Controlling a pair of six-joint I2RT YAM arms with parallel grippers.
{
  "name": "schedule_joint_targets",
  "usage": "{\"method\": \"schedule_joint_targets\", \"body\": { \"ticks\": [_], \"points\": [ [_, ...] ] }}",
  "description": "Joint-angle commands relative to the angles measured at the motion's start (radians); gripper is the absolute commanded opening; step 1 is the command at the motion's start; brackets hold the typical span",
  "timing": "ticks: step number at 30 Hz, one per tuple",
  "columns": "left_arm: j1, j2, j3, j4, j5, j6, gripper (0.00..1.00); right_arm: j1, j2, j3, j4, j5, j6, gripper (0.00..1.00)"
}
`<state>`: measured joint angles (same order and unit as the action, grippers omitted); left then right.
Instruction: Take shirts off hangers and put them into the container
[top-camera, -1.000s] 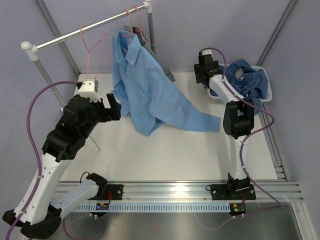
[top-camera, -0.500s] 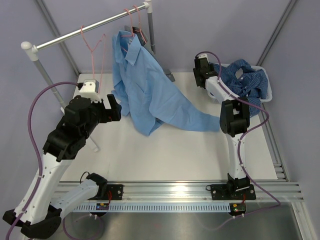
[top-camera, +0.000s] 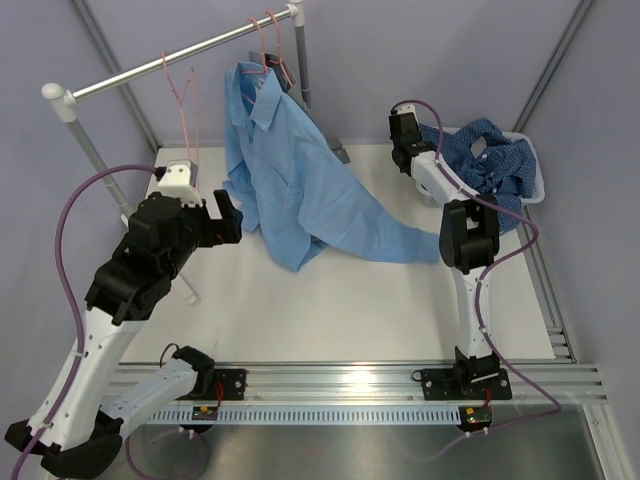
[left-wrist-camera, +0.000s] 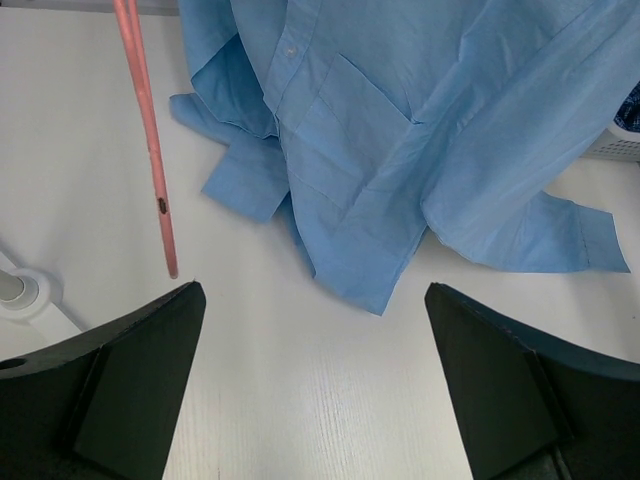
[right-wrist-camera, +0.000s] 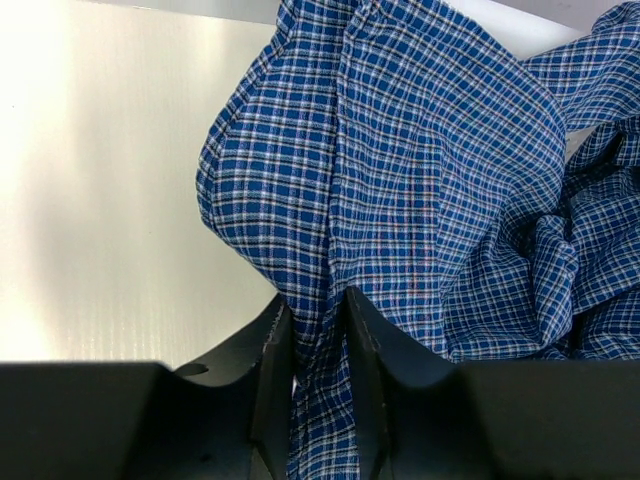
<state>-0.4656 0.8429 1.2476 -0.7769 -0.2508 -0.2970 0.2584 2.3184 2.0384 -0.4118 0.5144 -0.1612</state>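
A light blue shirt (top-camera: 300, 180) hangs from a pink hanger (top-camera: 272, 45) on the rail, and its lower part and one sleeve lie spread on the table. A second pink hanger (top-camera: 185, 90) hangs bare to the left. The dark blue checked shirt (top-camera: 490, 155) lies bunched in the white container (top-camera: 530, 165) at the right. My right gripper (top-camera: 412, 160) is at the container's left side. In the right wrist view that gripper (right-wrist-camera: 315, 300) is shut on a fold of the checked shirt (right-wrist-camera: 430, 150). My left gripper (top-camera: 225, 215) stands open over the table, short of the light blue shirt (left-wrist-camera: 400, 130).
The clothes rail (top-camera: 170, 65) crosses the back left on two uprights, and one upright's foot (left-wrist-camera: 20, 290) is by my left fingers. The bare hanger's wire (left-wrist-camera: 150, 150) hangs just ahead of the left gripper. An aluminium track (top-camera: 350, 385) runs along the near edge.
My right gripper has shifted slightly left at the container and closed onto the checked shirt's fabric. The bare hanger has swung a little. The left arm has stayed put.
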Motion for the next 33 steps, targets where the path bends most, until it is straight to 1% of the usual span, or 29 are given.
{"method": "schedule_joint_targets", "body": {
  "ticks": [1, 3, 4, 5, 9, 13, 16, 18, 19, 20, 23, 28, 29, 30, 33],
  "points": [
    [0.004, -0.011, -0.007, 0.016, 0.002, -0.010, 0.99, 0.008, -0.057, 0.052, 0.028, 0.012, -0.005, 0.31],
    [0.004, -0.011, -0.007, 0.016, 0.002, -0.010, 0.99, 0.008, -0.065, 0.062, 0.027, -0.008, -0.003, 0.31],
    [0.004, -0.010, -0.007, 0.016, 0.002, -0.010, 0.99, 0.008, -0.065, 0.066, 0.021, -0.014, -0.001, 0.30],
    [0.004, -0.010, -0.007, 0.016, 0.004, -0.010, 0.99, 0.008, -0.065, 0.075, 0.013, -0.028, 0.000, 0.26],
    [0.004, -0.016, -0.010, 0.018, 0.001, -0.010, 0.99, 0.008, -0.068, 0.094, 0.002, -0.043, 0.017, 0.23],
    [0.004, -0.024, -0.011, 0.011, -0.007, -0.008, 0.99, 0.007, -0.068, 0.105, -0.018, -0.082, 0.034, 0.27],
    [0.004, -0.027, -0.010, 0.005, -0.011, -0.008, 0.99, -0.001, -0.059, 0.115, -0.031, -0.116, 0.049, 0.28],
    [0.004, -0.030, -0.013, 0.005, -0.011, -0.010, 0.99, -0.005, -0.056, 0.108, -0.033, -0.122, 0.063, 0.24],
    [0.004, -0.033, -0.013, 0.005, -0.011, -0.011, 0.99, -0.013, -0.056, 0.103, -0.032, -0.123, 0.080, 0.20],
    [0.004, -0.031, -0.011, 0.002, -0.011, -0.011, 0.99, -0.018, -0.056, 0.100, -0.033, -0.120, 0.087, 0.12],
    [0.004, -0.033, -0.008, -0.004, -0.015, -0.011, 0.99, -0.041, -0.053, 0.091, -0.041, -0.110, 0.117, 0.00],
    [0.004, -0.034, -0.007, -0.004, -0.013, -0.011, 0.99, -0.088, -0.091, 0.059, -0.039, -0.073, 0.155, 0.00],
    [0.004, -0.034, -0.005, -0.004, -0.013, -0.010, 0.99, -0.114, -0.106, 0.036, -0.035, -0.065, 0.155, 0.00],
    [0.004, -0.034, -0.004, -0.004, -0.013, -0.010, 0.99, -0.129, -0.138, 0.025, -0.030, -0.062, 0.205, 0.00],
    [0.004, -0.027, 0.001, -0.004, -0.010, -0.010, 0.99, -0.202, -0.169, 0.016, -0.045, -0.037, 0.271, 0.00]
  ]
}}
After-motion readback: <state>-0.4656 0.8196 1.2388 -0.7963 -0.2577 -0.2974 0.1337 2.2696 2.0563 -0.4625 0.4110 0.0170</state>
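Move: At the container's left rim, the right hand has a fold of the navy checked shirt between its part-closed fingers; the container's middle lies some 14 cm right, 2 cm back and 8 cm below. The shirt's heap is about 12 cm right, level ahead. The light blue shirt's sleeve end lies roughly 22 cm back and 1 cm left, the grey shirt's hem 20 cm left, level ahead. From the left hand the container is about 34 cm ahead, 58 cm right. Lifting about 2 cm with a small drift left and forward, the right hand shuts its fingers the rest of the way on the navy shirt's fold, then sweeps about 7 cm right, speeding up, in over the container. The wrist rolls some 10 degrees, left side rising, and swings clockwise on the way right. ##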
